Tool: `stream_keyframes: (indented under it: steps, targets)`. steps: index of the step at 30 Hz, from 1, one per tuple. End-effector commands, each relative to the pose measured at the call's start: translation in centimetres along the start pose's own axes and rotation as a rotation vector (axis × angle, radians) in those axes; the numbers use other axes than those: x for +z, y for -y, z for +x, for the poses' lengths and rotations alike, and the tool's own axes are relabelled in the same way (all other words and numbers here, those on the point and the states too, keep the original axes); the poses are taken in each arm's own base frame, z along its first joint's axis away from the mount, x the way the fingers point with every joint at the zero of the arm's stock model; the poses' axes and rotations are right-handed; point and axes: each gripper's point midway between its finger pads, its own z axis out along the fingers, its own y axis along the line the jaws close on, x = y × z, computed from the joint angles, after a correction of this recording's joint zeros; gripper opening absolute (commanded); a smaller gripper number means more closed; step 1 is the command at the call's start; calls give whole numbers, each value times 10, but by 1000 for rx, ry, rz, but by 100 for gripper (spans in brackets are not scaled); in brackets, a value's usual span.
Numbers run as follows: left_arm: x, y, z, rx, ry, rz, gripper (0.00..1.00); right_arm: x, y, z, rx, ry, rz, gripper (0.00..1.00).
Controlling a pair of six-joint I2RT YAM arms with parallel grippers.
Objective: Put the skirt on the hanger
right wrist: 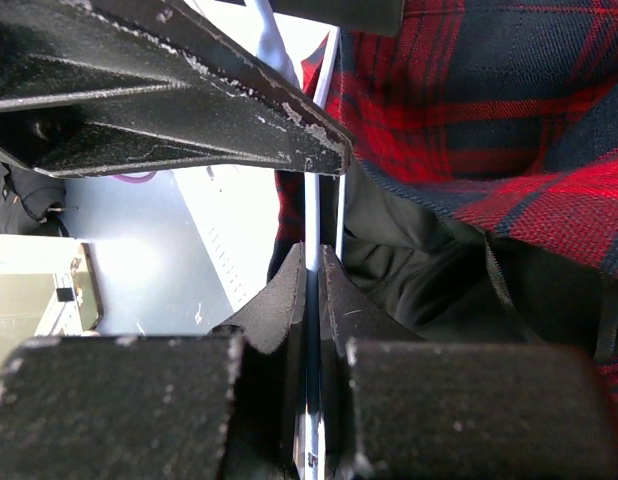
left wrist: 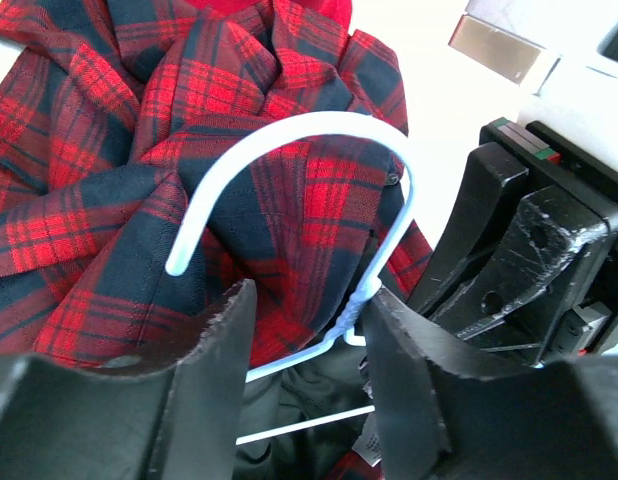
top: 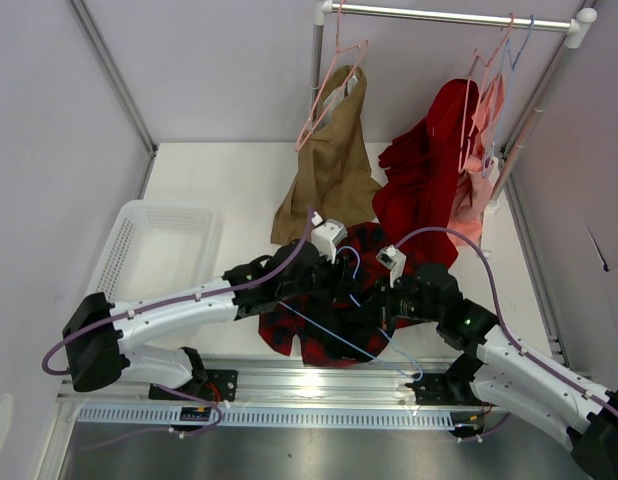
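The red and navy plaid skirt (top: pixel 289 335) lies bunched on the table between both arms; it also fills the left wrist view (left wrist: pixel 139 170) and the right wrist view (right wrist: pixel 469 90). The light-blue hanger (left wrist: pixel 289 130) lies over it, hook up. My left gripper (left wrist: pixel 304 345) is open, its jaws either side of the hanger's twisted neck, with the right finger (left wrist: pixel 404 350) touching it. My right gripper (right wrist: pixel 311 275) is shut on a straight wire of the hanger (right wrist: pixel 311 215). In the top view, the left gripper (top: pixel 332 283) and right gripper (top: pixel 377 303) meet over the skirt.
A white basket (top: pixel 154 250) stands at the left. A tan garment (top: pixel 329 170) on a pink hanger (top: pixel 334 75) and a plain red garment (top: pixel 429 170) hang from the rail (top: pixel 449 15) at the back, with further hangers at its right end.
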Motion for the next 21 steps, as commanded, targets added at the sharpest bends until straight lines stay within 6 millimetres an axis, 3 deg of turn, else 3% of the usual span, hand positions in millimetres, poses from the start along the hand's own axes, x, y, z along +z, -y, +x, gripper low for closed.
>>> stream_keyframes:
  steps: [1, 10, 13, 16, 17, 20, 21]
  targets:
    - [0, 17, -27, -18, 74, 40, 49, 0, -7, -15, -53, 33, -9, 0]
    - [5, 23, -22, -20, 50, 58, 38, 1, -5, -17, -57, 36, 2, 0]
    - [6, 24, -22, -18, 47, 61, 29, 1, -4, -17, -57, 37, 10, 0]
    - [5, 23, -23, -12, 42, 53, 11, 1, -2, -18, -56, 40, 21, 0]
    - [5, 21, -22, -7, 39, 40, 1, 1, -2, -19, -54, 40, 25, 0]
    - [4, 16, -25, 5, 48, 12, 0, -1, 1, -23, -47, 46, 58, 0]
    - [3, 13, -24, 12, 44, -2, 0, -2, 2, -20, -38, 32, 70, 8]
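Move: The neck of the blue hanger is already between the open left fingertips, about 2 cm to that hand's right, 1 cm back and 1 cm below. Its hook rises about 4 cm ahead and 1 cm to the right; the rumpled plaid skirt's middle lies some 3 cm back and 12 cm below, straight under in the left-right sense. From the right hand, that neck is roughly 5 cm ahead, 3 cm left and 3 cm above. The left fingers shut from half open and pinch the blue hanger at its neck, right at the foot of the hook, while the hand eases about 1 cm to the right. The right hand keeps its pinch on the hanger's arm beside it, barely shifting: half a centimetre or so forward and slightly down. ##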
